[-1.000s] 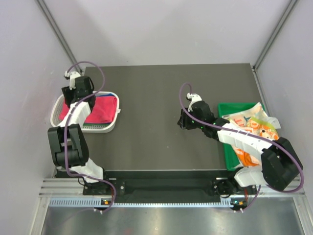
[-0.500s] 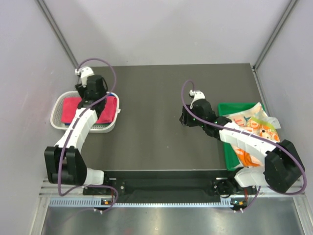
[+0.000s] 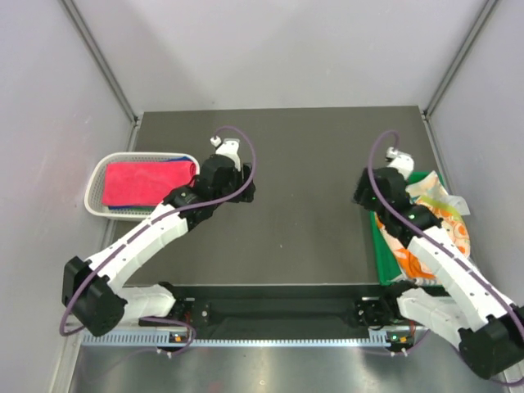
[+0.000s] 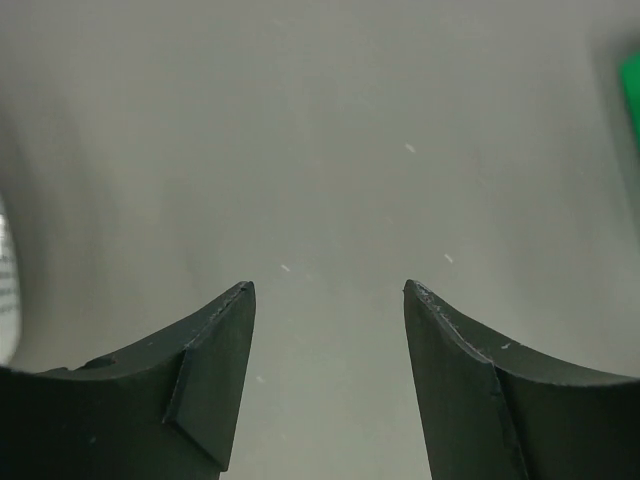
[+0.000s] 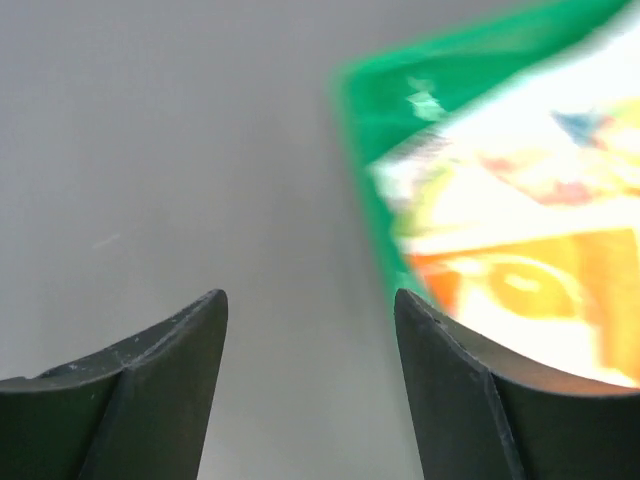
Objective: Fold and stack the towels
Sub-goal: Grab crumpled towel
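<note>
A folded pink-red towel (image 3: 147,180) lies on a blue towel (image 3: 175,160) inside the white mesh basket (image 3: 94,193) at the left. A white printed towel (image 3: 427,193) and an orange towel (image 3: 409,262) lie crumpled in the green tray (image 3: 379,246) at the right. My left gripper (image 3: 239,190) hovers over bare table right of the basket, open and empty (image 4: 328,290). My right gripper (image 3: 364,195) hangs at the tray's left edge, also open and empty (image 5: 310,295). The right wrist view shows the printed towel (image 5: 520,200) blurred just beyond its right finger.
The dark table (image 3: 303,164) is walled by grey panels on three sides. The green tray (image 5: 362,120) sits near the right edge and the basket hangs over the left edge. In the left wrist view the basket (image 4: 5,280) shows at the left border.
My left arm swung from above the basket out to the table's middle. My right arm moved right, to the tray's edge, and its jaws opened wider. The pink-red towel stays in the basket.
</note>
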You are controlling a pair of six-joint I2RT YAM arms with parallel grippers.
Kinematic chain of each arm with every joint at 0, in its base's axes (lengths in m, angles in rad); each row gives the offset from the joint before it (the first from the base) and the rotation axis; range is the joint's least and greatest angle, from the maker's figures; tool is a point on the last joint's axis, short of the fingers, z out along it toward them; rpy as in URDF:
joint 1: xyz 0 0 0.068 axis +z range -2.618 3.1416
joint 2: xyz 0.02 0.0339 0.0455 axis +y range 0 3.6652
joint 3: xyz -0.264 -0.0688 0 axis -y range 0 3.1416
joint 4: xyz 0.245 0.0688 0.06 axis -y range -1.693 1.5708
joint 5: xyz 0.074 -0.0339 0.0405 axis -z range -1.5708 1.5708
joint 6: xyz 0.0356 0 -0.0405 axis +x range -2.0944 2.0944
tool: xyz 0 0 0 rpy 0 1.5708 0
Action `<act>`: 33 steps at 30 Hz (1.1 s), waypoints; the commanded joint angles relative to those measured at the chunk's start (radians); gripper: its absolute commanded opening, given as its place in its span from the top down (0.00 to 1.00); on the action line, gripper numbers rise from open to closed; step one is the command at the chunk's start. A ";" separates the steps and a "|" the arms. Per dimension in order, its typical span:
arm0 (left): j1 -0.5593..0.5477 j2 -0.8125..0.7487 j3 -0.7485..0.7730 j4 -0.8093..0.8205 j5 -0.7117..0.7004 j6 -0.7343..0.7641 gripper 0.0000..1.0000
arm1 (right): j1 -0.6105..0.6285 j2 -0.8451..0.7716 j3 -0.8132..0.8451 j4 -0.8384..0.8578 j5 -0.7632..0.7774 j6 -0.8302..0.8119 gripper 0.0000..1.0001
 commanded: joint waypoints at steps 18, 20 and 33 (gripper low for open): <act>-0.032 -0.119 -0.076 -0.009 0.156 -0.001 0.34 | -0.580 0.378 -0.129 0.170 -0.190 0.034 0.35; -0.032 -0.118 -0.079 -0.009 0.159 0.001 0.34 | -0.583 0.409 -0.138 0.201 -0.187 0.038 0.36; -0.032 -0.118 -0.081 -0.021 0.163 0.008 0.34 | -0.594 0.359 -0.139 0.170 -0.175 0.017 0.87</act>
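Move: The crumpled orange towel lies in the green basket to the right hand's right: its middle is about 19 cm right, 6 cm back and 17 cm below. Around it, the basket's middle is about 21 cm right and 4 cm back, and the pale towel at the far end sits some 22 cm right and 6 cm ahead, both at much the same depth. From the left hand the orange towel is roughly 50 cm right, 8 cm back and 19 cm down. The orange towel gets pinched at its left, farther part. The open right hand swings about 14 cm to the right over the basket, then sinks 16 cm in all, turning clockwise and tipping its fingers some 25 degrees further down, and closes on a fold of cloth at the bottom. The left hand, empty and open, eases about 4 cm back. ##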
